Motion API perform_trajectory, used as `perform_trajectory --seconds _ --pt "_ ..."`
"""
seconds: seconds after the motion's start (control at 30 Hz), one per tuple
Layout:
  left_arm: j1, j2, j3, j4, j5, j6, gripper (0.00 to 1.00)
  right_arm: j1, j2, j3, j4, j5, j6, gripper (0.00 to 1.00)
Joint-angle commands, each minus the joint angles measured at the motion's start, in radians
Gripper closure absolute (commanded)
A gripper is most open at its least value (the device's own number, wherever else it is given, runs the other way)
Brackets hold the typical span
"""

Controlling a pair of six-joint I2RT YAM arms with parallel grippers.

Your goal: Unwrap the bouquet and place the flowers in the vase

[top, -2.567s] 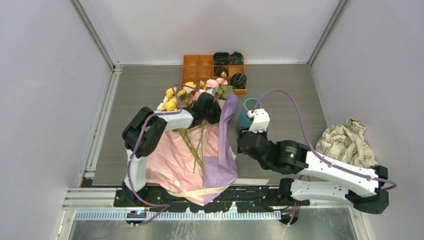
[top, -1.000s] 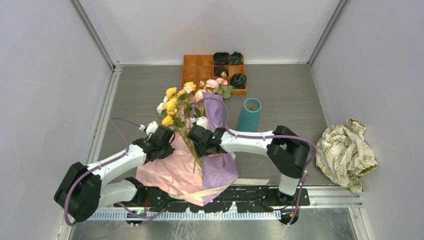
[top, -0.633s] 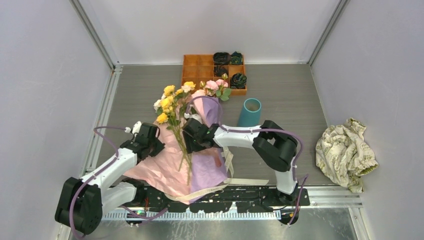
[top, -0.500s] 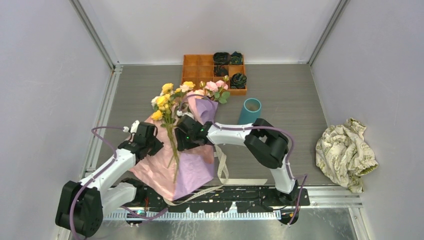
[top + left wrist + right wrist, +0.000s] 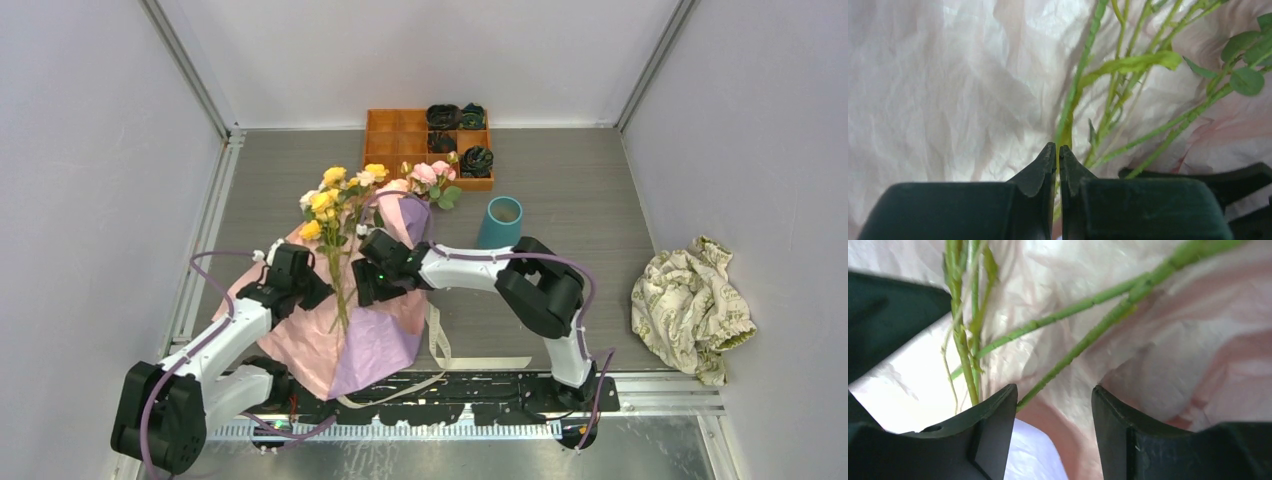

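Observation:
The bouquet lies unwrapped left of centre, its paper [image 5: 375, 335] spread flat, pink inside and purple at the near edge. The flowers [image 5: 330, 198] rise from it, yellow heads on the left and pink heads [image 5: 425, 172] behind. My left gripper [image 5: 320, 292] [image 5: 1057, 146] is shut on a green flower stem [image 5: 1075, 95] over the pink paper. From the right, my right gripper [image 5: 362, 282] [image 5: 1054, 390] stands open among the stems [image 5: 1083, 342], with one stem against its left finger and nothing clamped. The teal vase [image 5: 498, 222] stands upright to the right, apart from both grippers.
An orange compartmented tray [image 5: 395, 130] with dark rosettes sits at the back. A crumpled beige patterned cloth [image 5: 692, 295] lies at the far right. The loose cream ribbon [image 5: 436, 338] trails off the paper toward the near edge.
Both grippers, the paper and the flowers have shifted to the left, away from the vase. The ribbon has trailed out on the right. The right jaws stand a little wider.

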Motion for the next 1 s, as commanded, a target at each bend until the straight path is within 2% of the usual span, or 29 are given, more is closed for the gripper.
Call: perform_trajectory --seconds 0.0,0.37,0.63,0.83,0.97 --pt "0.004 0.008 -0.03 0.1 0.061 0.01 0.92 -0.006 -0.173 -0.122 -0.061 -0.018 -0.051 0.38" --pt "0.005 0.029 -0.035 0.122 0.087 0.017 0.93 -0.005 -0.284 -0.279 -0.04 -0.075 -0.059 0.4" --pt "0.005 0.011 -0.042 0.121 0.121 0.02 0.93 -0.004 -0.429 -0.36 -0.043 -0.218 -0.042 0.48" --pt "0.004 0.003 -0.043 0.124 0.133 0.019 0.94 0.0 -0.563 -0.436 -0.073 -0.272 -0.026 0.62" --pt "0.003 -0.012 -0.04 0.12 0.15 0.021 0.94 0.022 -0.632 -0.509 -0.094 -0.309 -0.001 0.63"
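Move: The right hand, low over the paper, has the purple wrapper flap about 9 cm back and 5 cm to its right, its surface roughly 1 cm lower. The yellow flowers' lower stems lie some 4 cm to its left and 1 cm ahead; the ribbon tail is about 17 cm right and 10 cm back. From the left hand the flap lies around 11 cm back and 11 cm right. The right hand sweeps back and right, about 10 cm each, then rises while its fingers partly close on wrapping. ##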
